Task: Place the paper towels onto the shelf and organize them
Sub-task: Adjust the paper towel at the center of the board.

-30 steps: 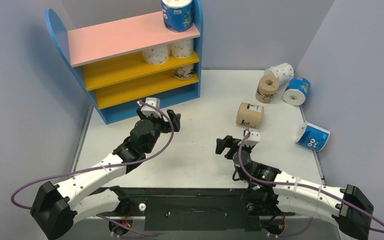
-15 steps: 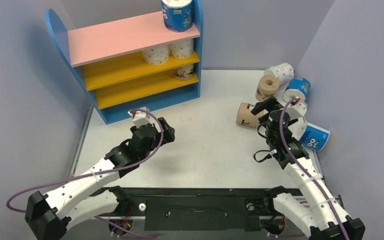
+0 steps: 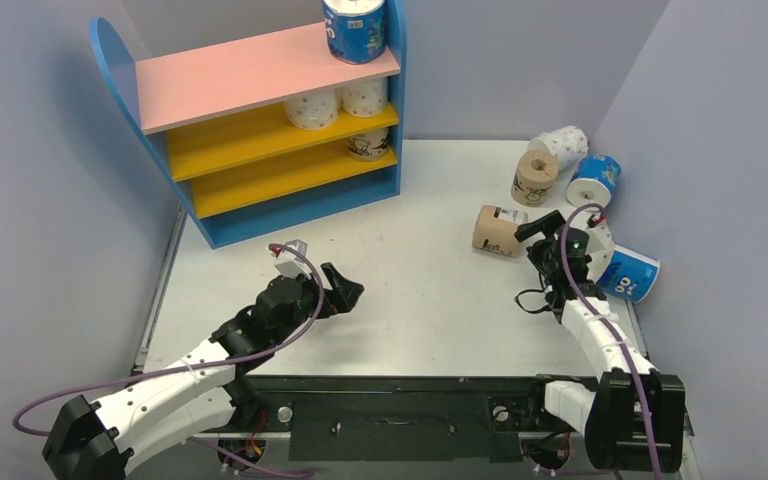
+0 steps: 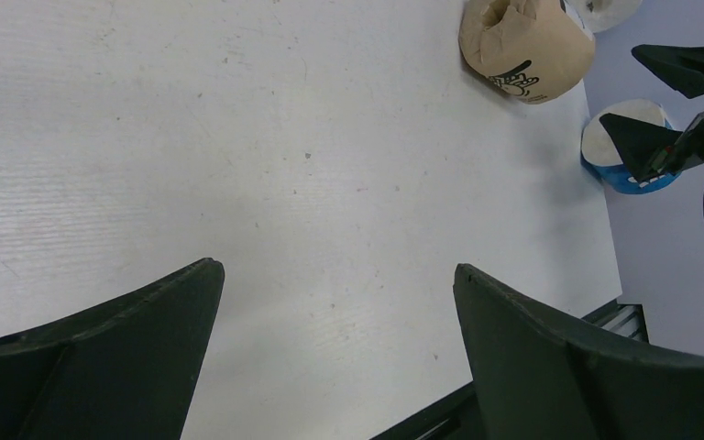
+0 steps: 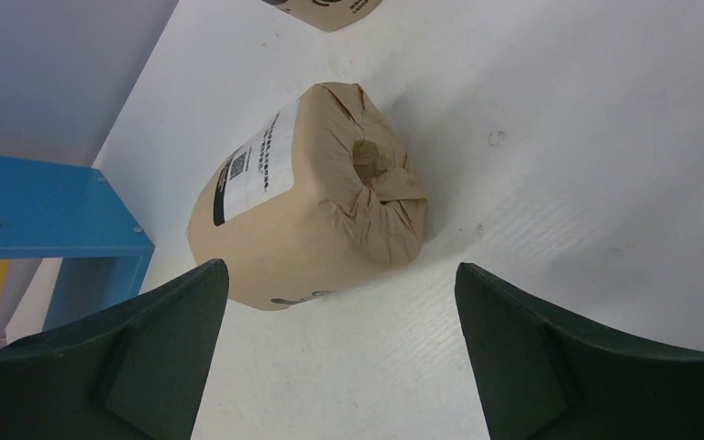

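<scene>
The shelf (image 3: 230, 75) stands at the back left. It holds a blue-and-white roll (image 3: 354, 28) on the pink top, two dotted white rolls (image 3: 312, 108) on the upper yellow board and a tan roll (image 3: 368, 146) on the lower one. My right gripper (image 3: 538, 245) (image 5: 341, 275) is open, just short of a tan paper towel roll (image 3: 500, 231) (image 5: 312, 211) lying on its side, not touching it. My left gripper (image 3: 345, 290) (image 4: 337, 275) is open and empty over bare table in front of the shelf.
At the back right lie another tan roll (image 3: 534, 177), a dotted white roll (image 3: 560, 146) and a blue roll (image 3: 594, 180). A further blue roll (image 3: 628, 272) lies beside my right wrist near the right wall. Walls close in the table (image 3: 420, 290) on both sides.
My right arm swung from mid-table out to the right, up to the tan roll, jaws widening slightly. My left gripper drew back from the shelf's base and turned rightward.
</scene>
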You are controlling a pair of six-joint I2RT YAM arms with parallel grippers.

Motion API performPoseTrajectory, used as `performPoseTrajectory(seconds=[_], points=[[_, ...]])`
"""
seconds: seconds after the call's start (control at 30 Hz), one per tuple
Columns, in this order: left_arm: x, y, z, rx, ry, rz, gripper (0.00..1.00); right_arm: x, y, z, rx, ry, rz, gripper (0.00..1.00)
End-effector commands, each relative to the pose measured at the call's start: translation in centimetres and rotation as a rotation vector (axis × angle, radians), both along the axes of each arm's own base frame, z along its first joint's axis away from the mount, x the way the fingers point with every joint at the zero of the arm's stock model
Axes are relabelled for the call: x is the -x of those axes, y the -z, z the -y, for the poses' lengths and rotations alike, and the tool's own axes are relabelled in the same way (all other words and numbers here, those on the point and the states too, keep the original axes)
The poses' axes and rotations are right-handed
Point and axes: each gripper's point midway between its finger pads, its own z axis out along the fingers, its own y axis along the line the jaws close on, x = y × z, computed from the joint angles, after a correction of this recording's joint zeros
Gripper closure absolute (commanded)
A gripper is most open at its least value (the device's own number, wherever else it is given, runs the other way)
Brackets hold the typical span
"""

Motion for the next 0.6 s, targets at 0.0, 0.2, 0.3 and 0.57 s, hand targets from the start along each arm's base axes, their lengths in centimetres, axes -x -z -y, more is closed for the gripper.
performPoseTrajectory(seconds=[0.0,0.2,0.3,0.57], points=[[-0.4,-2.2,2.0,0.091,0.044,0.022,0.04,-3.0,-2.6,-1.2,-0.071,-0.042,0.167,0.11],[-0.5,-2.0,2.4,0.102,0.048,0.01,0.04,-4.8,-1.3,-1.2,-0.074,-0.042,0.151,0.11],[-0.6,-2.0,2.4,0.099,0.046,0.008,0.04,-5.4,-0.7,-1.8,-0.079,-0.057,0.134,0.12],[-0.5,-1.4,2.5,0.108,0.039,-0.011,0.03,-5.0,-0.5,-5.7,-0.077,-0.15,0.129,0.13]])
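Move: Just left of the right hand lies the brown paper towel on its side, its open end facing the hand, about 6 cm to the left, 4 cm ahead and 6 cm lower. The standing brown roll is some 13 cm straight ahead, and the blue roll beside it about 14 cm ahead and 11 cm to the right. From the left hand, the lying paper towel is roughly 13 cm ahead and 28 cm to the right, 8 cm below. Reaching forward about 3 cm, the right hand sinks some 3 cm towards the lying brown paper towel, then sweeps left, about 4 cm in all and fastest at the end. The fingers stay wide open and straddle the roll's near right part, with the lower, right-hand finger coming against its open end. ##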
